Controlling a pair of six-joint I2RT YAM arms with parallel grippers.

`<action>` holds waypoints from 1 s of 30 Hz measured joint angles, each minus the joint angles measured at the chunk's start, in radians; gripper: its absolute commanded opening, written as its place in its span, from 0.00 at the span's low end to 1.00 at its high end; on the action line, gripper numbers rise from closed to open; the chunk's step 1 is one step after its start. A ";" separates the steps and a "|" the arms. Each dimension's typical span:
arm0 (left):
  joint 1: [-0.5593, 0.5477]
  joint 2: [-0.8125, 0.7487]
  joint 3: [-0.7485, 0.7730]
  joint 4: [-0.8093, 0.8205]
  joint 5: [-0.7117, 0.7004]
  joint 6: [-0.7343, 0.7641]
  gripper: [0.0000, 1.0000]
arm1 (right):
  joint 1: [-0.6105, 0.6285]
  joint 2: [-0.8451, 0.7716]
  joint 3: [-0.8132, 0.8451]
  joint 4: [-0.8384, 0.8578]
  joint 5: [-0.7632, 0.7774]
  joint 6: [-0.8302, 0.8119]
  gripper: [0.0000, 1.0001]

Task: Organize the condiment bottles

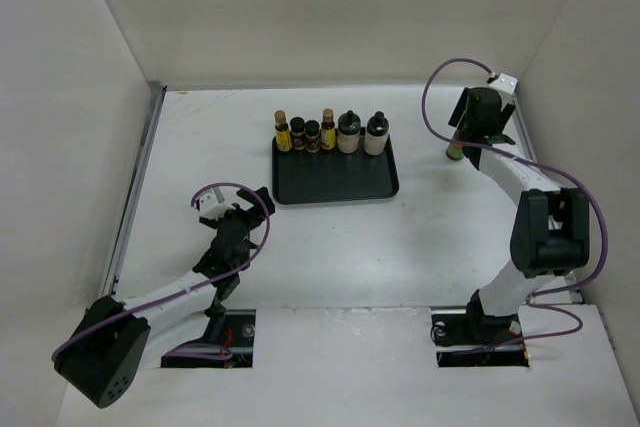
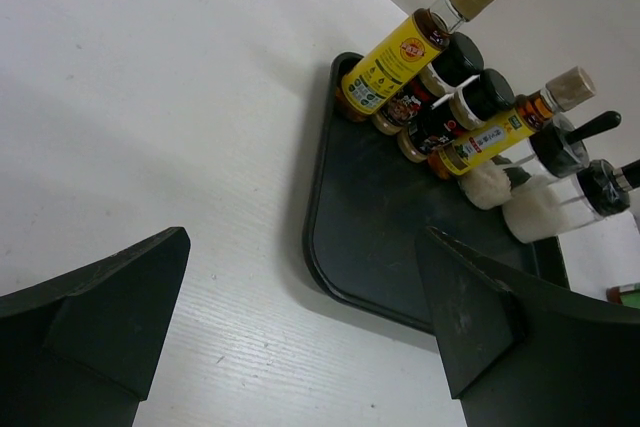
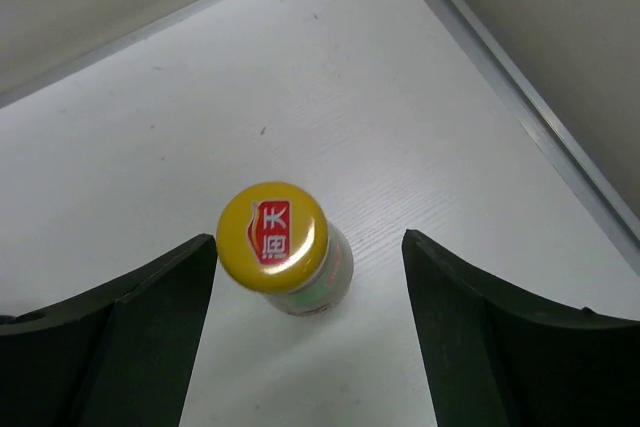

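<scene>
Six condiment bottles stand in a row along the far edge of the black tray (image 1: 335,185): slim brown ones with yellow labels (image 1: 283,133), short dark-capped ones (image 1: 305,135) and two whitish black-capped ones (image 1: 361,134). The left wrist view shows the same row (image 2: 395,62) across the tray (image 2: 370,217). A bottle with a green lower body stands alone on the table at the far right. Its yellow cap (image 3: 272,237) sits between the spread fingers of my right gripper (image 3: 310,237), nearer the left finger and untouched. My left gripper (image 1: 238,202) hovers open and empty by the tray's near-left corner (image 2: 302,237).
White walls enclose the table on three sides. A metal rail (image 3: 530,117) runs along the right wall close to the lone bottle. The front half of the tray holds nothing. Two floor cut-outs with cables (image 1: 225,335) lie at the arm bases.
</scene>
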 measured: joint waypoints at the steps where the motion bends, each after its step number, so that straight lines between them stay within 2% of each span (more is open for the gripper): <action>1: 0.000 0.001 0.000 0.000 0.002 0.000 1.00 | -0.006 0.008 0.010 -0.002 -0.004 -0.003 0.70; 8: 0.003 0.001 0.000 0.000 0.005 -0.001 1.00 | -0.018 0.050 0.068 0.032 -0.017 -0.040 0.46; 12: 0.005 0.001 0.000 0.000 0.007 -0.002 1.00 | -0.016 0.061 0.072 0.046 -0.018 -0.047 0.38; 17: 0.005 0.002 0.000 0.000 0.009 -0.002 1.00 | -0.008 0.001 0.019 0.045 0.001 -0.053 0.37; 22: 0.005 0.013 0.000 -0.001 0.012 -0.002 1.00 | 0.055 -0.169 -0.046 0.003 0.045 -0.074 0.39; 27: 0.007 0.013 0.000 0.000 0.011 -0.002 1.00 | 0.245 -0.314 -0.058 0.018 0.062 -0.080 0.39; 30: 0.012 0.013 0.000 0.000 0.012 -0.002 1.00 | 0.378 -0.330 -0.058 0.039 0.055 -0.069 0.39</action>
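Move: The sauce bottle stands just in front of my open right fingers, roughly 3 cm ahead and 1 cm to the right, with its middle about 3 cm lower. The nearest white jar on the tray is some 24 cm to my left and 5 cm ahead, and the second white jar is about 8 cm beyond it. The tray's middle is some 35 cm left, level with me. From my left hand the bottle is around 58 cm right, 20 cm ahead. I ease my right hand about 2 cm forward and close the fingers around the upper part of the sauce bottle. Holding it, I draw back some 8 cm while lifting it about 11 cm, then sweep it roughly 15 cm left towards the tray and the white jars, swinging the fingers some 20 degrees counter-clockwise and tipping them upward. ##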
